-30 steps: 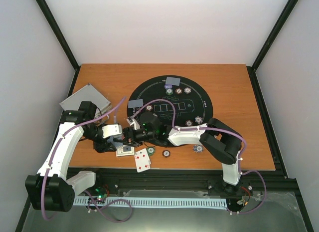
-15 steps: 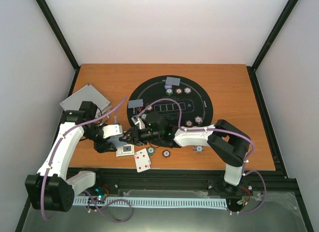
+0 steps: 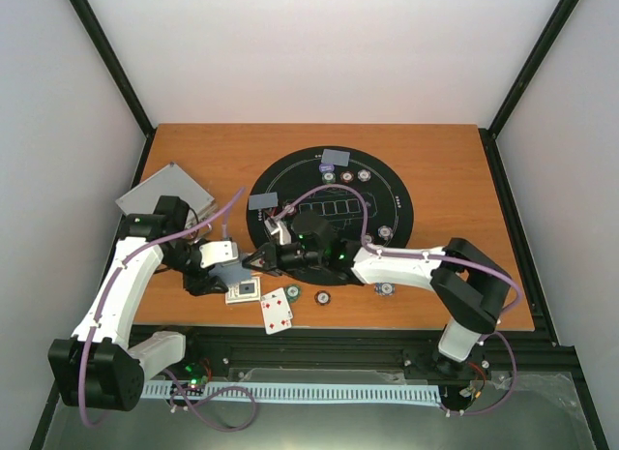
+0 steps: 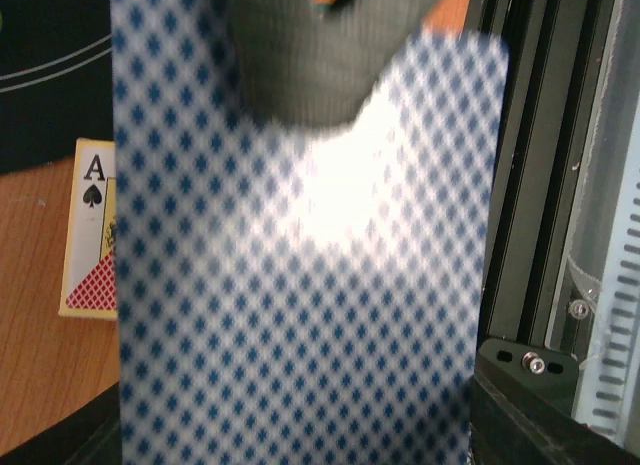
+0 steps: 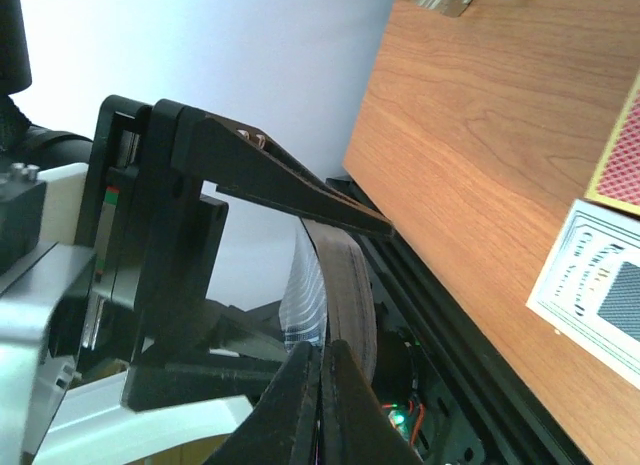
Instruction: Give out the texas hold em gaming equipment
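My left gripper (image 3: 228, 273) holds a deck of playing cards (image 3: 235, 272) just above the table's near left part. In the right wrist view the deck (image 5: 347, 285) shows edge-on under the left gripper's black finger (image 5: 290, 185). My right gripper (image 3: 257, 262) reaches in from the right, shut on the edge of the deck's top card (image 5: 303, 290); its jaws (image 5: 322, 360) have almost no gap. That card's blue-checked back (image 4: 300, 285) fills the left wrist view and leaves the left fingers showing at the bottom corners. Striped poker chips (image 3: 346, 176) and two grey-backed cards (image 3: 336, 159) lie on the mat.
The round black mat (image 3: 397, 184) covers the table's middle. A card box (image 3: 244, 292) and a face-up red-pip card (image 3: 277, 311) lie near the front edge, with loose chips (image 3: 322, 297) beside them. The silver case (image 3: 164, 192) sits at the left. A black rail (image 4: 540, 185) borders the table.
My right arm has drawn back slightly to the right from the deck, and its jaws have gone from open to shut on the top card. The left arm has held still.
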`<state>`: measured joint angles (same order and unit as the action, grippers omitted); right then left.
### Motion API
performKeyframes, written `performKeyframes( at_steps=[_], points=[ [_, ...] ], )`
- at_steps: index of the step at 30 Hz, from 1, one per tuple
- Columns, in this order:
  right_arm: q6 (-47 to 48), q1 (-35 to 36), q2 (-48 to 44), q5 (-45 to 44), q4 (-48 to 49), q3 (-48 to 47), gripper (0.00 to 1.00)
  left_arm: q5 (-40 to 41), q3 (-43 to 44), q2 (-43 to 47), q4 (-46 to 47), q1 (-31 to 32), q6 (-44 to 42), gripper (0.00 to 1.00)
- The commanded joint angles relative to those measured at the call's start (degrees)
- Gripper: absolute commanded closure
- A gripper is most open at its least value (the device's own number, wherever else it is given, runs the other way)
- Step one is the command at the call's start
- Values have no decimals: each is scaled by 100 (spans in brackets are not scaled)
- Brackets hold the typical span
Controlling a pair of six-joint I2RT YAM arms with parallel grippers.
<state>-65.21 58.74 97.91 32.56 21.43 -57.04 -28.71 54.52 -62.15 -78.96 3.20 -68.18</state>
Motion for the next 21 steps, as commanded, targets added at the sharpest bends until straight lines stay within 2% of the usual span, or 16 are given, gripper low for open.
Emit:
performKeyframes(
  at_steps=[1, 7, 11, 17, 21],
  points=[
    [140, -245, -411, -173, -258, 372, 97, 33, 4, 19, 5, -6, -148, 99],
    [108, -546, -842, -86, -209, 903, 97, 119, -62, 28, 41, -8, -157, 99],
    [293, -965, -1198, 62, -534, 1200, 97, 159, -87, 17, 52, -9, -160, 99],
    [1151, -2332, -1541, 426, -1517, 1612, 97, 140, -44, 28, 39, -11, -147, 99],
    [1995, -3181, -1225, 668, -2173, 1509, 97, 169, -54, 36, 21, -10, -151, 99]
  ],
)
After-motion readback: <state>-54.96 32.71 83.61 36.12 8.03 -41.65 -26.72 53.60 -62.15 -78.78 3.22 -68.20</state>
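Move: The card already pinched in the right fingers, still overlapping the deck, is bound for the mat's right side, where the right-hand player's chips lie about 28 cm right, 11 cm ahead and 17 cm below. Nearer the way, the left-hand player's chips lie 8 cm right and 17 cm ahead; the loose green chip 9 cm right, 3 cm back. From the left hand, the right-hand player's chips are roughly 34 cm right and 14 cm ahead. The top card comes away from the deck in the right hand's closed fingers and is carried right, gathering speed, some 17 cm, with about 10 cm forward and 5 cm down, out over the mat towards the right-hand player's chips. The wrist swings about 20 degrees clockwise, fingertips tipping down a little; the left gripper stays almost in place and keeps hold of the deck. ##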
